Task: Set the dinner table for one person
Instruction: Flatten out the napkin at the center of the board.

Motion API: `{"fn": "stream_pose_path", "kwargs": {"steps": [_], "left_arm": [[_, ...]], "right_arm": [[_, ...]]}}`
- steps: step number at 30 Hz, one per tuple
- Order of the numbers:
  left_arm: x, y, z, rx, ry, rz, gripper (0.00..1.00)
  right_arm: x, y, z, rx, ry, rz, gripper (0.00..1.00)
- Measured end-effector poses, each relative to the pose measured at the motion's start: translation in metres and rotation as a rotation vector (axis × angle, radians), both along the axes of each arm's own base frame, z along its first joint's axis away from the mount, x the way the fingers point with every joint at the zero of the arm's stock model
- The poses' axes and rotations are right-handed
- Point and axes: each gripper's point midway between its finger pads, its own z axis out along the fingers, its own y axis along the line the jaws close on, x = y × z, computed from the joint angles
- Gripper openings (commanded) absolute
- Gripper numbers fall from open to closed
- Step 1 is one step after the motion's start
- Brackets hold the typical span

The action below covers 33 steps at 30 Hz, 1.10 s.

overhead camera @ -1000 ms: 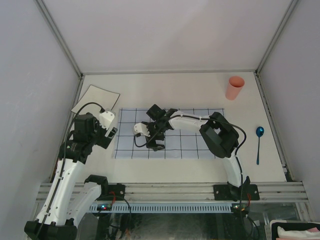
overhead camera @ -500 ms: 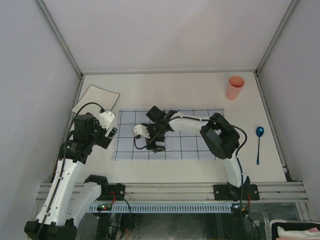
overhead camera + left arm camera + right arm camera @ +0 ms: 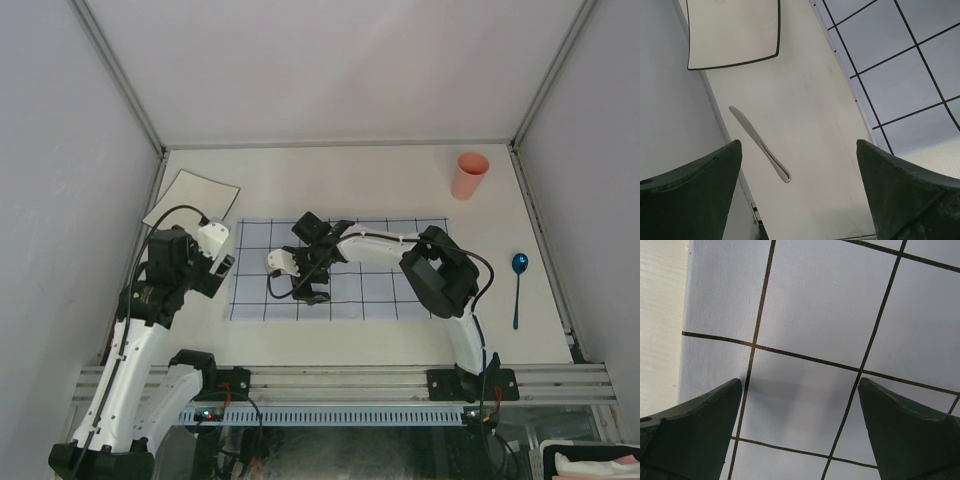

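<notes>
The dinner table (image 3: 350,180) is a flat off-white surface. A light-blue cloth (image 3: 400,290) with a dark grid lies near its front. My right gripper (image 3: 300,270) hangs open over the cloth's left part, and its wrist view shows only cloth (image 3: 815,315) between the fingers (image 3: 695,430). My left gripper (image 3: 224,263) is open above the table's left side, beside the cloth's left edge. Below it lies a metal knife (image 3: 760,145) along the left rail, with nothing held. A square white plate (image 3: 190,197) with a dark rim sits at the back left.
A pink cup (image 3: 469,176) stands upright at the back right. A blue spoon (image 3: 517,285) lies near the right rail, bowl pointing away. Pale walls and grey rails enclose the table on three sides. The plate (image 3: 732,32) also shows in the left wrist view, beyond the knife.
My right gripper has shifted very slightly toward the front, and the cloth with it. The left arm has not moved.
</notes>
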Motion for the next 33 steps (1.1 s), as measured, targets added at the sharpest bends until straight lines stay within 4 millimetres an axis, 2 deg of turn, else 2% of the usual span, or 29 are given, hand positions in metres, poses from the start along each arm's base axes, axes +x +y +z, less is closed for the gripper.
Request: {"fn": "stream_pose_path", "kwargs": {"steps": [8, 13, 16, 19, 20, 24, 27, 30, 33], "left_arm": [[0.000, 0.000, 0.000, -0.002, -0.002, -0.001, 1.00], [-0.001, -0.003, 0.003, -0.012, 0.005, -0.015, 1.00], [0.000, -0.006, 0.010, -0.022, 0.001, -0.026, 1.00], [0.002, -0.007, 0.013, -0.025, -0.004, -0.029, 1.00], [0.001, -0.007, 0.012, -0.026, 0.000, -0.030, 1.00], [0.002, -0.010, 0.010, -0.034, 0.013, -0.042, 1.00], [0.002, -0.010, 0.008, -0.033, 0.019, -0.042, 1.00], [0.001, -0.015, 0.001, -0.043, 0.044, -0.068, 1.00], [0.001, -0.021, -0.019, -0.050, 0.115, -0.104, 1.00]], "right_arm": [[0.000, -0.001, 0.002, -0.008, 0.002, -0.002, 1.00], [-0.014, -0.019, 0.013, -0.095, 0.066, -0.044, 1.00], [-0.007, -0.027, 0.041, -0.105, 0.059, -0.097, 1.00], [0.014, -0.022, 0.091, -0.016, -0.006, -0.156, 1.00], [0.024, -0.023, 0.116, 0.035, -0.042, -0.185, 1.00], [0.043, -0.037, 0.176, 0.141, -0.142, -0.258, 1.00], [0.044, -0.054, 0.190, 0.154, -0.182, -0.300, 1.00], [0.032, -0.084, 0.182, 0.119, -0.178, -0.347, 1.00], [0.027, -0.116, 0.180, 0.097, -0.179, -0.415, 1.00]]}}
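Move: On the napkin with open fingertips, the right hand starts low near the cloth's left end; the napkin's middle is about 4 cm ahead and 10 cm to its right, barely below. The cream mat lies some 25 cm to this hand's left and 19 cm ahead, the orange cup roughly 38 cm right and 23 cm ahead. From the left hand the napkin's middle is about 32 cm right, 5 cm ahead and 18 cm down. Coming off the napkin, the right hand first drags back and to the right by a centimetre or so, then climbs steeply, about 18 cm in all, and swings some 12 cm right, high over the cloth's middle, turning about 25 degrees clockwise with fingers still wide open. Late on, the empty left hand sinks about 2 cm and edges 2 cm right. ##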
